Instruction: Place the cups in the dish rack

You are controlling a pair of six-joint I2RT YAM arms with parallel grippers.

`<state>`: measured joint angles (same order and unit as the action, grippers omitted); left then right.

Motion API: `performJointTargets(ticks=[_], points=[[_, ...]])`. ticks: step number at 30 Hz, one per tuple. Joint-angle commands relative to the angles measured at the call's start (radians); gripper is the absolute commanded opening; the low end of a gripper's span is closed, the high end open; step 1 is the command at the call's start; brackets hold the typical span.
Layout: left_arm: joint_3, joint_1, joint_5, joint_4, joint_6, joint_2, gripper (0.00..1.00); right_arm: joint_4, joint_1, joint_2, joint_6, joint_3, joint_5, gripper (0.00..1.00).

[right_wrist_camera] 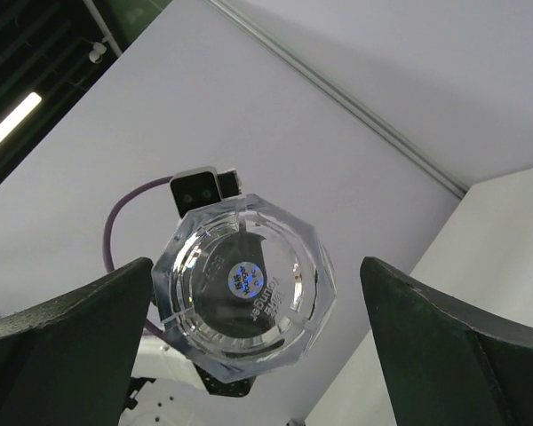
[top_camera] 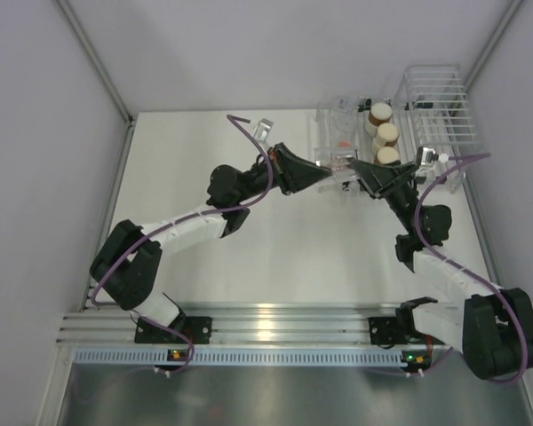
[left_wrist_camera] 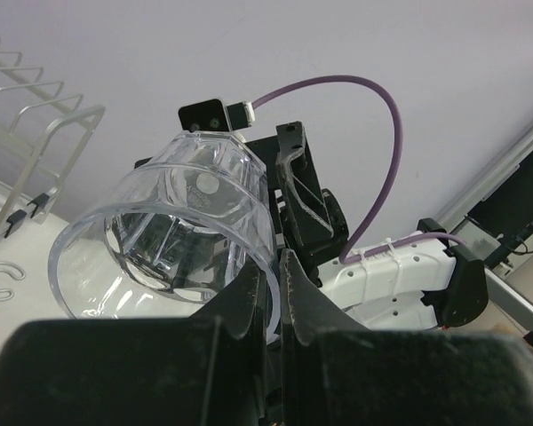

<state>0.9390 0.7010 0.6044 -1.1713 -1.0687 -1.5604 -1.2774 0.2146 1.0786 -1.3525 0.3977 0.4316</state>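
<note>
A clear plastic cup point(left_wrist_camera: 173, 232) lies on its side in the air, and my left gripper point(left_wrist_camera: 280, 259) is shut on its rim wall. From above, this cup point(top_camera: 345, 168) hangs at the near edge of the white dish rack point(top_camera: 323, 133). My right gripper point(top_camera: 361, 170) faces the cup's base point(right_wrist_camera: 245, 286) with its jaws wide open, one on each side and neither touching it. Three brown cups with cream bases point(top_camera: 386, 134) stand upside down in a row on the rack's low part. A clear cup point(top_camera: 338, 115) and a salmon-orange one point(top_camera: 343, 142) sit beside them.
The rack's taller wire basket point(top_camera: 437, 106) stands at the far right, close to the right wall. Rack wires point(left_wrist_camera: 35, 115) show at the left of the left wrist view. The two arms meet nose to nose in front of the rack.
</note>
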Motion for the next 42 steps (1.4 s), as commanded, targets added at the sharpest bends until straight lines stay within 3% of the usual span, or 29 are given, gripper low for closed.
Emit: performJointTargets(ticks=[1,6,7,8,9,12,13,16,19,23,24,26,29,35,36,42], points=[[0.073,0.026,-0.022,0.027,0.082,0.023,0.0,-0.435,0.032,0.01,0.029,0.062,-0.011,0.99],[0.089,0.048,-0.022,0.088,0.115,0.011,0.0,-0.435,0.074,0.035,0.038,0.093,-0.011,0.99],[0.089,0.048,-0.023,0.091,0.116,0.008,0.0,-0.435,0.078,0.041,0.042,0.095,-0.01,0.94],[0.087,0.048,-0.023,0.096,0.121,0.01,0.0,-0.435,0.086,0.044,0.044,0.098,-0.01,0.85],[0.081,0.048,-0.026,0.101,0.124,0.011,0.0,-0.422,0.091,0.046,0.047,0.095,-0.011,0.66],[0.072,0.049,-0.032,0.104,0.133,0.019,0.0,-0.399,0.097,0.047,0.056,0.095,-0.005,0.38],[0.07,0.049,-0.031,0.114,0.139,0.02,0.0,-0.395,0.097,0.049,0.058,0.092,-0.01,0.18],[0.075,0.049,-0.029,0.145,0.153,0.028,0.0,-0.378,0.098,0.049,0.064,0.084,-0.016,0.0],[0.08,0.049,-0.031,0.185,0.176,0.04,0.05,-0.338,0.098,0.037,0.09,0.082,-0.024,0.0],[0.087,0.051,-0.049,0.329,0.268,0.088,0.4,-0.181,0.1,-0.014,0.176,0.09,-0.03,0.0],[0.081,0.051,-0.06,0.388,0.292,0.103,0.62,-0.145,0.1,-0.026,0.217,0.095,-0.03,0.0],[0.072,0.051,-0.077,0.453,0.361,0.149,0.82,-0.017,0.098,-0.071,0.266,0.111,-0.034,0.0],[0.043,0.051,-0.117,0.551,0.447,0.215,0.85,0.134,0.097,-0.129,0.372,0.151,-0.045,0.0],[-0.038,0.051,-0.236,0.742,0.598,0.347,0.88,0.617,0.092,-0.207,0.642,0.312,-0.099,0.0],[-0.054,0.051,-0.262,0.769,0.618,0.365,0.88,0.759,0.092,-0.209,0.732,0.343,-0.119,0.0],[-0.109,0.051,-0.422,0.979,0.748,0.474,0.89,1.059,0.063,-0.12,0.937,0.541,-0.271,0.0]])
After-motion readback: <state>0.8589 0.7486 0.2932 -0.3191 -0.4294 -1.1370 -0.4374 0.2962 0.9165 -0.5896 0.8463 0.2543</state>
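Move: The left hand still holds the clear cup by its rim; the cup's middle lies about 3 cm to that hand's right, 2 cm ahead and 1 cm above. From the open right hand the same cup is roughly 2 cm to the left and 3 cm higher, about level front to back. The pink cup in the rack is some 13 cm ahead of the right hand, 1 cm to its right and 26 cm below; the nearest brown-banded cup stands 12 cm right of the pink one. Closing in from both sides, the left hand brings the clear cup about 2 cm right while the right hand reaches some 2 cm left and shuts its fingers on the cup's base end. The left then opens, lets go of the rim and backs off leftward and down; the right keeps its grip, lifting about 6 cm, then easing forward over the rack as it turns clockwise. ##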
